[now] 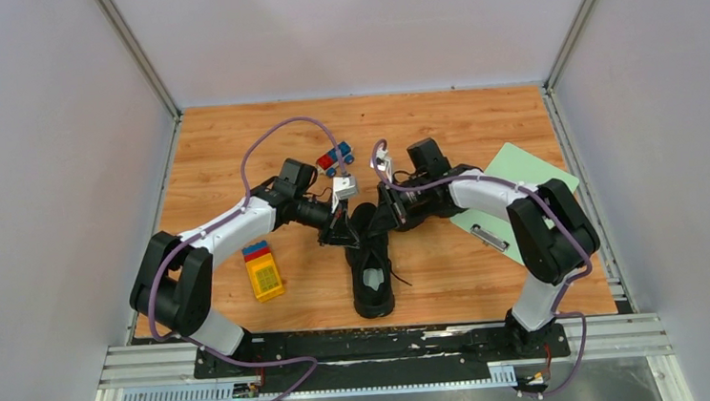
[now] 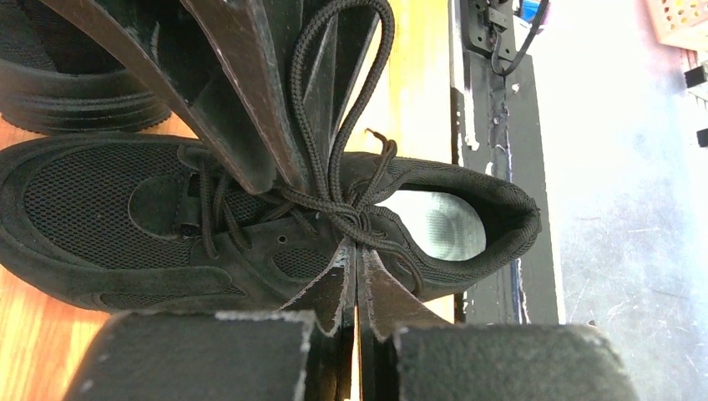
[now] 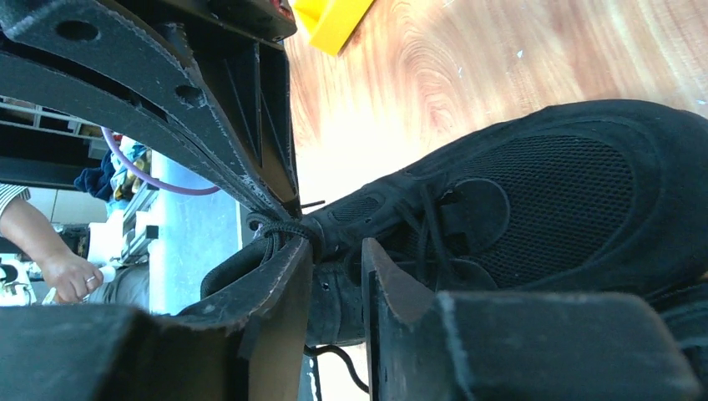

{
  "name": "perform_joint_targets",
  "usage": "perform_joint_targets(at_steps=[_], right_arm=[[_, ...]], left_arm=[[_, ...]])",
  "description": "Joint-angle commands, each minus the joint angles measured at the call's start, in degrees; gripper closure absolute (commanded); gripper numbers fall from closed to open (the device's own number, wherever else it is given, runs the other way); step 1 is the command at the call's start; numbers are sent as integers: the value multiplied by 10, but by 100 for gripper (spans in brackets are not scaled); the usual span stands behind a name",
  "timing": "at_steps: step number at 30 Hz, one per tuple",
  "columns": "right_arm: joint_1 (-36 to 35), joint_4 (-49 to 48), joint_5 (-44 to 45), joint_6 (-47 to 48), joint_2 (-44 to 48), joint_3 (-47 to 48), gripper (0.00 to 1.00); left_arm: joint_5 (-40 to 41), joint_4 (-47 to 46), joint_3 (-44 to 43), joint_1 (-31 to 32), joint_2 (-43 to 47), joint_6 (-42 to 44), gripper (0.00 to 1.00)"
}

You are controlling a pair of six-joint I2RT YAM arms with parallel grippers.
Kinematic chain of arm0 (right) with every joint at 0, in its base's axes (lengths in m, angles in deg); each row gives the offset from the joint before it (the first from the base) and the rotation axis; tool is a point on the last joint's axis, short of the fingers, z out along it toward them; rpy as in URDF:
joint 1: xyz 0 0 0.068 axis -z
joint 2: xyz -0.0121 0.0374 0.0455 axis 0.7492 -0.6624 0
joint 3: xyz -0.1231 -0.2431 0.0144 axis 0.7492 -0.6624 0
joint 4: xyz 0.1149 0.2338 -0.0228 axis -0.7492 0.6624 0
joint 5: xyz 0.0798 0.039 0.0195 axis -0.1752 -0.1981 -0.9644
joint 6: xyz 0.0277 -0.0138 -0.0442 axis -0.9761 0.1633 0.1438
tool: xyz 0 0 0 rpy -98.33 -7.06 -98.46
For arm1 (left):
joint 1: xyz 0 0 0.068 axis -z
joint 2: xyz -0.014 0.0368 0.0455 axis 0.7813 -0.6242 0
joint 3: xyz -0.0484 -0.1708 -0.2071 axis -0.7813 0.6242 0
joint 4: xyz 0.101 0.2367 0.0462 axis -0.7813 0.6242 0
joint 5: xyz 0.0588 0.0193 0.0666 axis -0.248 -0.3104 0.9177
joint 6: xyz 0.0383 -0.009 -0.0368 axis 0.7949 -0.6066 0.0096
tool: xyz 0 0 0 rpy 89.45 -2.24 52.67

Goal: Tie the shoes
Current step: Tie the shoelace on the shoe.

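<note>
One black shoe (image 1: 374, 299) lies mid-table with its toe pointing away; its pale insole shows. It fills the left wrist view (image 2: 125, 217) and the right wrist view (image 3: 568, 192). My left gripper (image 1: 342, 228) is over its tongue from the left, jaws shut (image 2: 357, 251) on the lace at the knot (image 2: 355, 219). My right gripper (image 1: 383, 219) comes from the right, jaws open (image 3: 334, 251), with a lace loop (image 2: 334, 92) hooked over one finger (image 3: 280, 251). A second black shoe (image 2: 67, 83) lies beside the first, hidden under the right arm in the top view.
A yellow toy block (image 1: 264, 275) lies left of the shoe. A red and blue toy truck (image 1: 333, 157) sits behind the grippers. A green clipboard (image 1: 514, 198) lies at the right under the right arm. A person's hand (image 3: 58, 271) shows beyond the table.
</note>
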Motion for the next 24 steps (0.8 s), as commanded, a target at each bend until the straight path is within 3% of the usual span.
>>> perform_joint_targets(at_steps=[1, 9, 11, 16, 24], right_arm=[[8, -11, 12, 20, 33, 4, 69], [26, 59, 26, 106, 61, 2, 60], [38, 75, 53, 106, 67, 1, 54], [87, 117, 75, 99, 66, 4, 53], [131, 117, -49, 73, 77, -12, 48]], left_arm=[[-3, 7, -24, 4, 20, 13, 100], [15, 9, -27, 3, 18, 9, 100], [14, 10, -28, 3, 18, 8, 100], [13, 9, -27, 4, 18, 7, 100], [13, 10, -24, 4, 20, 7, 100]])
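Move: The lace knot is right at the left hand's closed fingertips, about 1 cm to their right. From the right hand, already partly open, the knot lies about 3 cm back, 1 cm left and 1 cm below. The other shoe's middle is some 6 cm ahead and 15 cm right of the right hand, 5 cm lower; the loose lace end is about 13 cm back, 8 cm right and 9 cm lower. Right hand opens wider, backing off rightward 8 cm and forward 4 from the knot; left keeps its pinch. ##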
